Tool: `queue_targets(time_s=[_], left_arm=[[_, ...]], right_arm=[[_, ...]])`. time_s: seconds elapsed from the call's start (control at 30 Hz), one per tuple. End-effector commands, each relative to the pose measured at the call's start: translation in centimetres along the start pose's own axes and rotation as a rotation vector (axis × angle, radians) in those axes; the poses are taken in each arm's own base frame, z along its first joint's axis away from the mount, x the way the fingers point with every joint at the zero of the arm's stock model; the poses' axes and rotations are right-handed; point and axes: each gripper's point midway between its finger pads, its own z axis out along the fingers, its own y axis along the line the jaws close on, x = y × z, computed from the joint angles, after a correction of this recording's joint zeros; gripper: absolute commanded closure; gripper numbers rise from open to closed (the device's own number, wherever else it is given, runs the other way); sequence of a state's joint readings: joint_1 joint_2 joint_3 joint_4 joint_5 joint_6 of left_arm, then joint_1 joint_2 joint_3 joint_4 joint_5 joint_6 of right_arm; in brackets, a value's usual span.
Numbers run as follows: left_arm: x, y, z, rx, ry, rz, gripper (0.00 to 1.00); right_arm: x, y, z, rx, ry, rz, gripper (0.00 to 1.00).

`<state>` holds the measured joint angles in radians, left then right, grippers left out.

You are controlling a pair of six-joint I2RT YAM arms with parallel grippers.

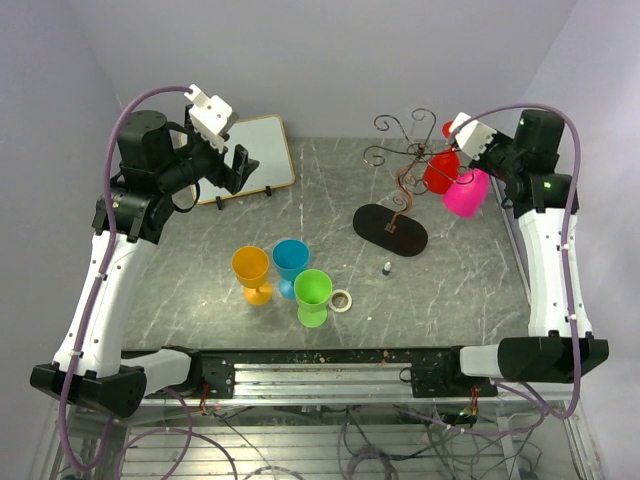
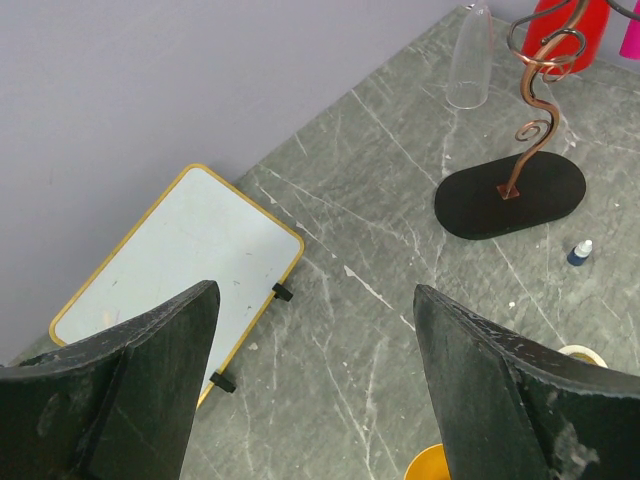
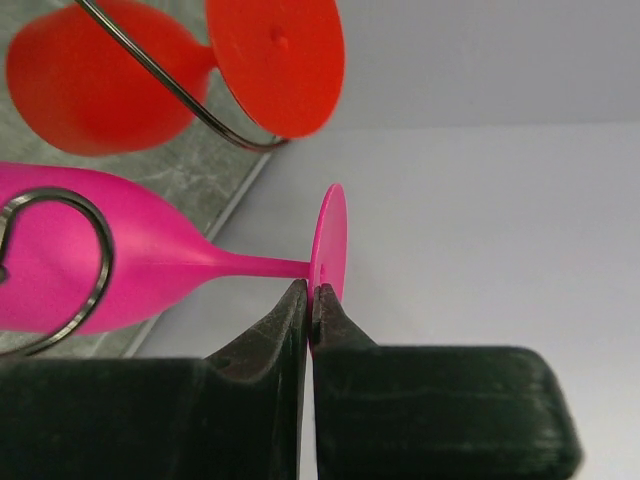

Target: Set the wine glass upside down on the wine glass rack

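Note:
The wine glass rack [image 1: 391, 229] stands at the back right, its dark oval base [image 2: 510, 195] carrying a copper stem and curled wire arms. A red wine glass [image 1: 439, 172] hangs on it upside down. My right gripper [image 3: 311, 295] is shut on the round foot [image 3: 333, 235] of a pink wine glass [image 3: 150, 265], held inverted right of the red one [image 3: 100, 90]. A wire curl [image 3: 105, 250] crosses the pink bowl; whether it bears the glass I cannot tell. My left gripper [image 2: 315, 292] hangs open and empty above the table's left side.
Orange [image 1: 251, 272], blue [image 1: 291, 264] and green [image 1: 313, 295] goblets stand upright at the front middle, a tape ring [image 1: 341, 300] beside them. A small blue bottle [image 1: 386, 268] sits near the rack base. A yellow-rimmed white board [image 1: 255, 155] lies back left. A clear glass [image 2: 472, 60] shows by the rack.

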<state>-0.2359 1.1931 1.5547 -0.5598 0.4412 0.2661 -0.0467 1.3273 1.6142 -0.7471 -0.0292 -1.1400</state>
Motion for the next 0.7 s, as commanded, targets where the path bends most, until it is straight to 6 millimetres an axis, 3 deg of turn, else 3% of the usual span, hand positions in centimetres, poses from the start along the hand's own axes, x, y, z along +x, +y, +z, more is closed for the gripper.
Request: queue_targets(time_s=[0.0, 0.3, 0.67], left_arm=[[-0.4, 0.2, -0.2, 0.000, -0.019, 0.019, 0.11], [-0.4, 0.2, -0.2, 0.000, -0.019, 0.019, 0.11], [-0.1, 0.2, -0.3, 0.000, -0.014, 0.020, 0.11]], right_arm=[[-1.8, 1.3, 0.3, -0.083, -0.067, -0.087, 1.00], [-5.0, 2.5, 0.0, -0.161, -0.191, -0.128, 1.00], [-6.3, 2.7, -0.8, -0.183, -0.233, -0.142, 1.00]])
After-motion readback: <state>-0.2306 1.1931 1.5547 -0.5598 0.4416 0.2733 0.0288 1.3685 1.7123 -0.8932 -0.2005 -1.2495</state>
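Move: Off the rack's right side, the right hand grips the foot of the upside-down pink wine glass; the free slot between the rack's two near-right arms lies about 8 cm to its left, level fore and aft, some 2 cm lower. The rack's hub is roughly 14 cm left and 4 ahead, the hanging red glass about 7 left and 6 ahead, its middle 8 cm down. For the left hand, that slot is some 46 cm right, 4 ahead and 6 lower. Sweeping left about 6 cm towards the hub, the right hand carries the hanging pink glass in between the two near-right arms, the foot kept above them. On the way it dips around 1.5 cm and comes back up almost level, the wrist swinging some 15 degrees counter-clockwise; the shut fingers keep their pinch on the foot's rim, which ends close against the red glass's foot. ##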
